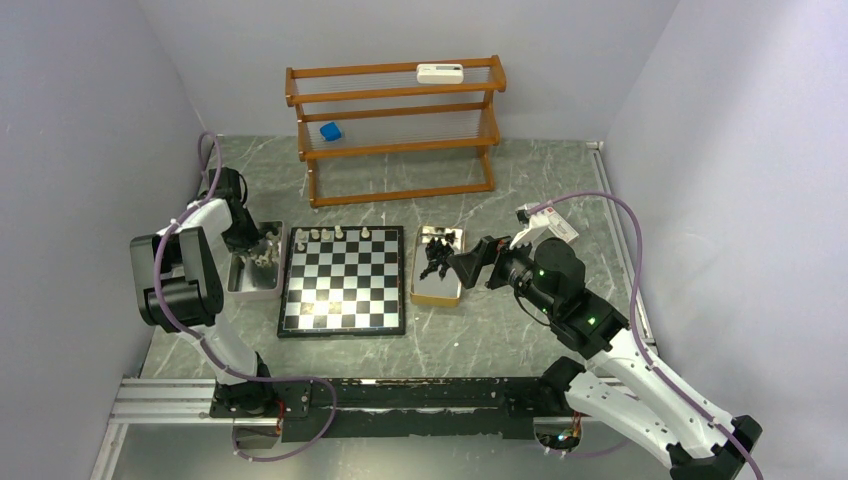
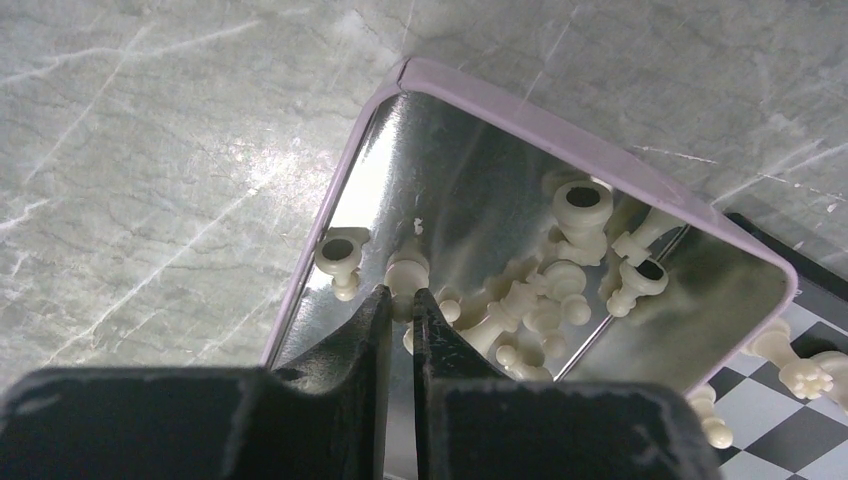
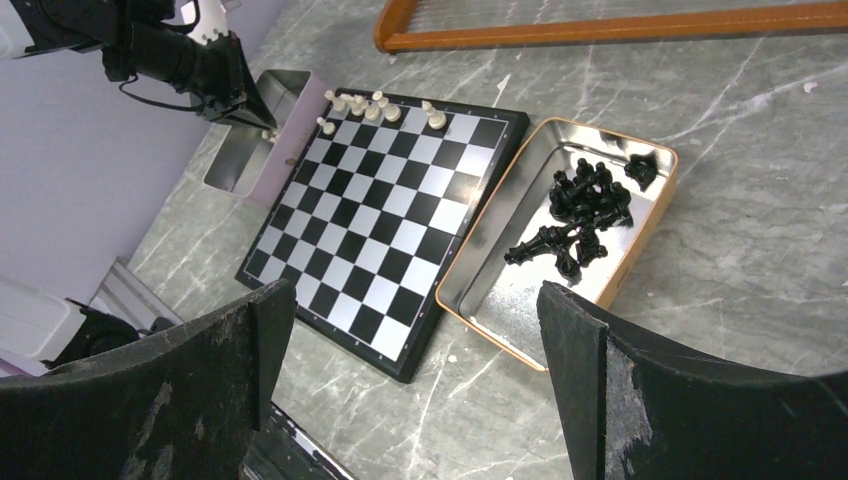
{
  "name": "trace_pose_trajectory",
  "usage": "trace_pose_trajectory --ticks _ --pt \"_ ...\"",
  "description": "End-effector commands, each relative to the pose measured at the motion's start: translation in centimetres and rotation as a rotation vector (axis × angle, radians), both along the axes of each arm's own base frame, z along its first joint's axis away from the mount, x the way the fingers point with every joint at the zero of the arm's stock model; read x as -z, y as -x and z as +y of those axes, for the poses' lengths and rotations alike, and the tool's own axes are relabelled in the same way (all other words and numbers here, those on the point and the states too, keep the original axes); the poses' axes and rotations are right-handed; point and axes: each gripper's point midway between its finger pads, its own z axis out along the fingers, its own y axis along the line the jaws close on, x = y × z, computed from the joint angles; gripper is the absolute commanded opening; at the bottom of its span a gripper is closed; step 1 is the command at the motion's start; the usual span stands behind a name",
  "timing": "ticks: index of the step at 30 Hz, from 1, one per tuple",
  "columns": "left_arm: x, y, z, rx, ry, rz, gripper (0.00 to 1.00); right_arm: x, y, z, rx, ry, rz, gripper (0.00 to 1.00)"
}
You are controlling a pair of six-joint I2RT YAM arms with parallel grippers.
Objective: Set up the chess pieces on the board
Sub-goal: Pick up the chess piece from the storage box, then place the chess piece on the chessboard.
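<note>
My left gripper [image 2: 400, 292] is down inside the lilac-rimmed metal tray [image 2: 560, 135], with its fingers shut on a cream chess piece [image 2: 407, 268]. Several more cream pieces [image 2: 545, 290] lie loose in that tray. The board [image 1: 343, 280] lies in the middle of the table. Several cream pieces [image 1: 338, 234] stand along its far row. The black pieces [image 3: 585, 205] lie heaped in an orange-rimmed tray [image 3: 500, 340] to the right of the board. My right gripper [image 3: 408, 300] hovers open and holds nothing, near that tray's front end and above the table.
A wooden rack [image 1: 400, 130] stands behind the board. On it are a blue block [image 1: 331, 131] and a white device [image 1: 440, 72]. Grey walls close in on the left and right. A metal rail [image 1: 380, 395] runs along the near edge.
</note>
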Motion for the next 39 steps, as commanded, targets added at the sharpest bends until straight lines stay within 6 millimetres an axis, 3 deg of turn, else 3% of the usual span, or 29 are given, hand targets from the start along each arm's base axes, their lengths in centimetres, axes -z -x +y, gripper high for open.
trace_pose_trajectory --ticks 1,9,21,34,39 --pt "-2.8 -1.1 0.3 0.002 -0.002 -0.067 0.12 -0.6 0.0 -0.2 0.004 -0.003 -0.018 0.96" --pt "-4.6 -1.1 -0.1 0.014 0.006 -0.116 0.12 -0.7 -0.1 -0.2 0.008 0.009 -0.016 0.96" --pt "-8.0 -1.5 -2.5 0.090 0.073 -0.218 0.12 -0.7 -0.2 -0.3 0.018 0.019 -0.010 0.96" --pt "-9.9 -1.0 -8.4 0.280 0.088 -0.203 0.10 -0.5 -0.3 -0.2 0.022 0.018 0.002 0.96" --pt "-10.2 -0.8 -11.8 0.358 0.102 -0.222 0.11 -0.4 -0.3 0.0 0.016 0.013 0.010 0.96"
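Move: The left hand already pinches a white piece low in the storage box; the likely spot for it, the empty second-rank square beside the lone pawn on the board, lies about 13 cm to the right, 1 cm ahead and at nearly the same height. That lone pawn stands about 10 cm right and 1 cm ahead, the corner back-rank piece 10 cm right and 3 cm ahead, and the loose box pieces 4 cm right and 1 cm ahead. From the right hand, the square lies about 28 cm left, 13 cm ahead and 22 cm below. Keeping its pinch on the white piece, the left hand first lifts it nearly straight up out of the storage box, the fingertips tipping about 10 degrees outward. While still rising, it then swings to the right and speeds up over the box's right wall towards the board's far-left corner, about 9 cm across and 8 cm up in all, turning some 15 degrees clockwise. ##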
